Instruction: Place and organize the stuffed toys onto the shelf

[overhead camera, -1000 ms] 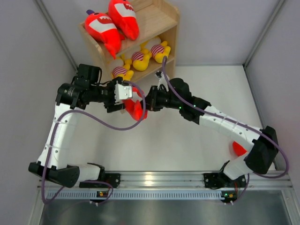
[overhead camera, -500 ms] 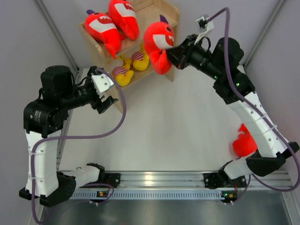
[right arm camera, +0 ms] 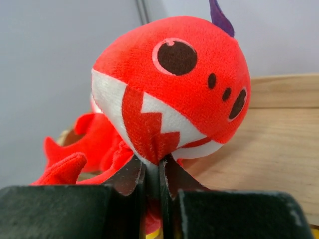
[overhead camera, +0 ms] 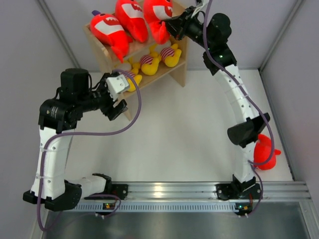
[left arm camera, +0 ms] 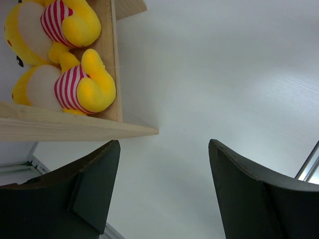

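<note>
The wooden shelf stands at the back left. Two red shark plushes lie on its top tier. My right gripper is shut on a third red shark and holds it over the top tier beside them. The right wrist view shows the gripper pinching the mouth fabric of this shark above the wood. Three yellow striped plushes sit on the lower tier. A fourth shark lies on the table at the right. My left gripper is open and empty, in front of the shelf.
The left wrist view shows two yellow plushes behind the shelf board edge. Grey walls close in the left, back and right of the white table. The arm bases sit on the rail at the near edge.
My right gripper carried the red shark from the table's middle up to the shelf's top tier. My left gripper let go of it and drew back to the left, open.
</note>
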`<action>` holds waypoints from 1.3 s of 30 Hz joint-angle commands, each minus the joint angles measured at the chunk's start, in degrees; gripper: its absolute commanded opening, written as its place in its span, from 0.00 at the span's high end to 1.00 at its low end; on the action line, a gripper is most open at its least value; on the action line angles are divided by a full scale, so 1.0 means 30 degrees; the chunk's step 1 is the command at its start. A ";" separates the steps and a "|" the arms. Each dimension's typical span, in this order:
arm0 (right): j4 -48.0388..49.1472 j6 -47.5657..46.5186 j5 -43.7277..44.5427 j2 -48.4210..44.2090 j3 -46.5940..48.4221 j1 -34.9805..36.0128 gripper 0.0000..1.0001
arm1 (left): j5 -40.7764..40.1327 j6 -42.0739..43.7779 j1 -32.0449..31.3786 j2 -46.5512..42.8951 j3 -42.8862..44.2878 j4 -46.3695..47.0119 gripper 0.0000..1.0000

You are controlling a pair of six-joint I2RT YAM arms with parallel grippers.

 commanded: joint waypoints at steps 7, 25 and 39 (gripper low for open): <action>0.3000 0.1857 -0.1355 0.2818 0.2242 -0.1618 1.00 | -0.0346 0.0012 -0.0040 0.0271 -0.0103 0.0334 0.23; 0.3646 0.4383 0.0776 0.4376 0.2070 -0.2204 0.34 | -0.0023 -0.0457 -0.0040 0.0857 -0.0395 0.0304 0.23; 0.2561 0.3412 0.2508 0.1795 0.1041 -0.2703 0.20 | -0.0081 -0.0252 -0.0069 0.0858 -0.0630 0.0070 0.23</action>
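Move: The right hand holds a red shark toy pinched below the head. Its spot on the top shelf, right of the other two sharks, lies about 9 cm ahead, 1 cm left and 9 cm below. The middle shark is roughly 7 cm ahead and 9 cm left, the left shark 3 cm ahead and 16 cm left, both some 8 cm below. From the left hand that spot is about 28 cm ahead, 13 cm right and 7 cm higher. Forward and down together, about 7 cm each way, the right hand brings the held shark onto the free right part of the top shelf. It pauses, then opens wide and lets go while edging another 2 cm forward, and draws off rightward about 4 cm, rising slightly. The empty, open left hand sinks some 2.5 cm. ##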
